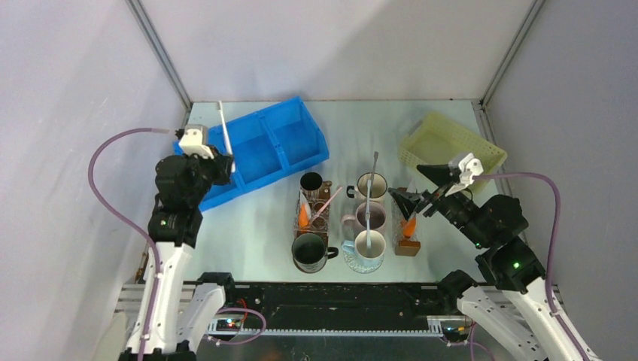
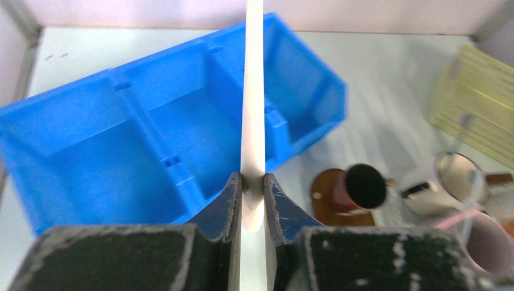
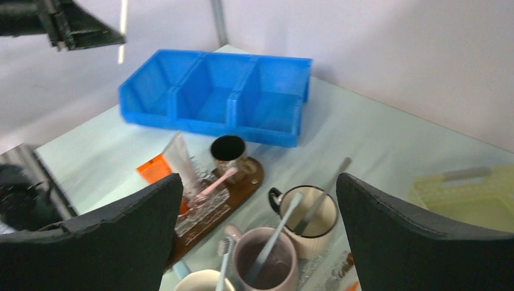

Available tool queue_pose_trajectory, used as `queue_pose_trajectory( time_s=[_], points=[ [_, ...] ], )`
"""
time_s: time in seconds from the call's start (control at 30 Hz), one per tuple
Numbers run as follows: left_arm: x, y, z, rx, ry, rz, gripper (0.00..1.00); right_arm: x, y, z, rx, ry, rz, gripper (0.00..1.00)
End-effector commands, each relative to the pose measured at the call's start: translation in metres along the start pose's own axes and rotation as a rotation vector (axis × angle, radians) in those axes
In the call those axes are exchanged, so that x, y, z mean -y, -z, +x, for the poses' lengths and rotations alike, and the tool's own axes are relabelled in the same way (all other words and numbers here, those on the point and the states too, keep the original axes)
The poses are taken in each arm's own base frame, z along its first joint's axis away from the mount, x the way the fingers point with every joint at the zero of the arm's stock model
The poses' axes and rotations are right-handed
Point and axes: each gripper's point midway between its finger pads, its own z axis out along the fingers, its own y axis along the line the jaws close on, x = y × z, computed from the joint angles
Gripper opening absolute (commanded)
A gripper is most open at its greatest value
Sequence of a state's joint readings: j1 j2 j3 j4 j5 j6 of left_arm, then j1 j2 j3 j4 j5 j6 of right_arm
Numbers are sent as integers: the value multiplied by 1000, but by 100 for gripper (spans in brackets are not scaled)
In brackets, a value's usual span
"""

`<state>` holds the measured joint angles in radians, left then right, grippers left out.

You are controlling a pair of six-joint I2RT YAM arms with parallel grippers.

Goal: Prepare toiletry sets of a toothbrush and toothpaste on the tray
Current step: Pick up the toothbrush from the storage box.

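My left gripper [image 1: 228,164] is shut on the handle of a white toothbrush [image 1: 224,129], which points away over the blue three-compartment tray [image 1: 271,143]. The left wrist view shows the handle [image 2: 253,91] pinched between the jaws, with the tray [image 2: 121,145] beneath it. My right gripper [image 1: 420,189] is open and holds nothing. It hangs above the mugs beside a small stand with an orange toothpaste [image 1: 408,226]. A grey toothbrush [image 3: 327,194] leans in the cream mug [image 3: 309,212], another toothbrush [image 3: 276,233] stands in the pink mug [image 3: 267,260], and a white toothpaste tube [image 3: 182,160] stands beside a pink toothbrush [image 3: 215,182].
A yellow basket [image 1: 451,143] sits at the back right. A dark mug [image 1: 310,250] and a small dark cup [image 1: 311,182] stand by the brown-based clear box [image 1: 312,214]. A pale blue mug [image 1: 368,248] with a brush stands nearest the arms. Walls enclose three sides.
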<state>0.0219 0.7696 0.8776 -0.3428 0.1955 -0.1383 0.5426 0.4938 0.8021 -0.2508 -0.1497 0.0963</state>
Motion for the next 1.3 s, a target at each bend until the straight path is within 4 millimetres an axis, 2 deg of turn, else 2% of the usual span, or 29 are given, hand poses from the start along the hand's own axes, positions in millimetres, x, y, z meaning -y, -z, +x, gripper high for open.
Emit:
queue_pose_trajectory(
  time_s=[0.0, 0.17, 0.4, 0.57, 0.7, 0.9, 1.07, 1.27],
  points=[
    [59, 17, -13, 75, -105, 237, 0, -40, -4, -19, 25, 21, -236, 100],
    [106, 38, -18, 121, -164, 412, 0, -61, -11, -37, 44, 27, -359, 100],
    [169, 64, -14, 141, -217, 657, 0, -81, -22, -64, 95, 38, -468, 92],
    [206, 83, -9, 137, -281, 803, 0, -95, -37, -68, 68, 52, -547, 87],
    [227, 94, -8, 149, -334, 886, 0, -104, -43, -73, 67, 86, -591, 85],
    [252, 103, 1, 120, -413, 971, 0, -116, -54, -68, 40, 99, -661, 81],
    [262, 111, 1, 116, -460, 1015, 0, -121, -59, -65, 33, 97, -692, 78],
    [269, 116, 8, 93, -499, 1057, 0, -134, -49, -71, 54, 95, -775, 72]
  ],
)
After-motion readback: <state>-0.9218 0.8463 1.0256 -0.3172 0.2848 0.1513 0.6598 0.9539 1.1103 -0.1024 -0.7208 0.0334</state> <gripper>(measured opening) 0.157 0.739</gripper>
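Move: The left hand already holds the toothbrush upright by its handle end; the open right gripper it goes to is about 43 cm to its right, 10 cm back and 6 cm higher. From the left hand, the dark cup stands some 20 cm right, 7 cm ahead, the black-handled mug 39 cm right, 7 cm ahead, both 22 cm below. From the right hand, the toothbrush is about 43 cm left, 10 cm ahead, level in height. Left hand swings the held toothbrush clockwise, 24 cm right and back, towards the right gripper coming left, partly closing. ##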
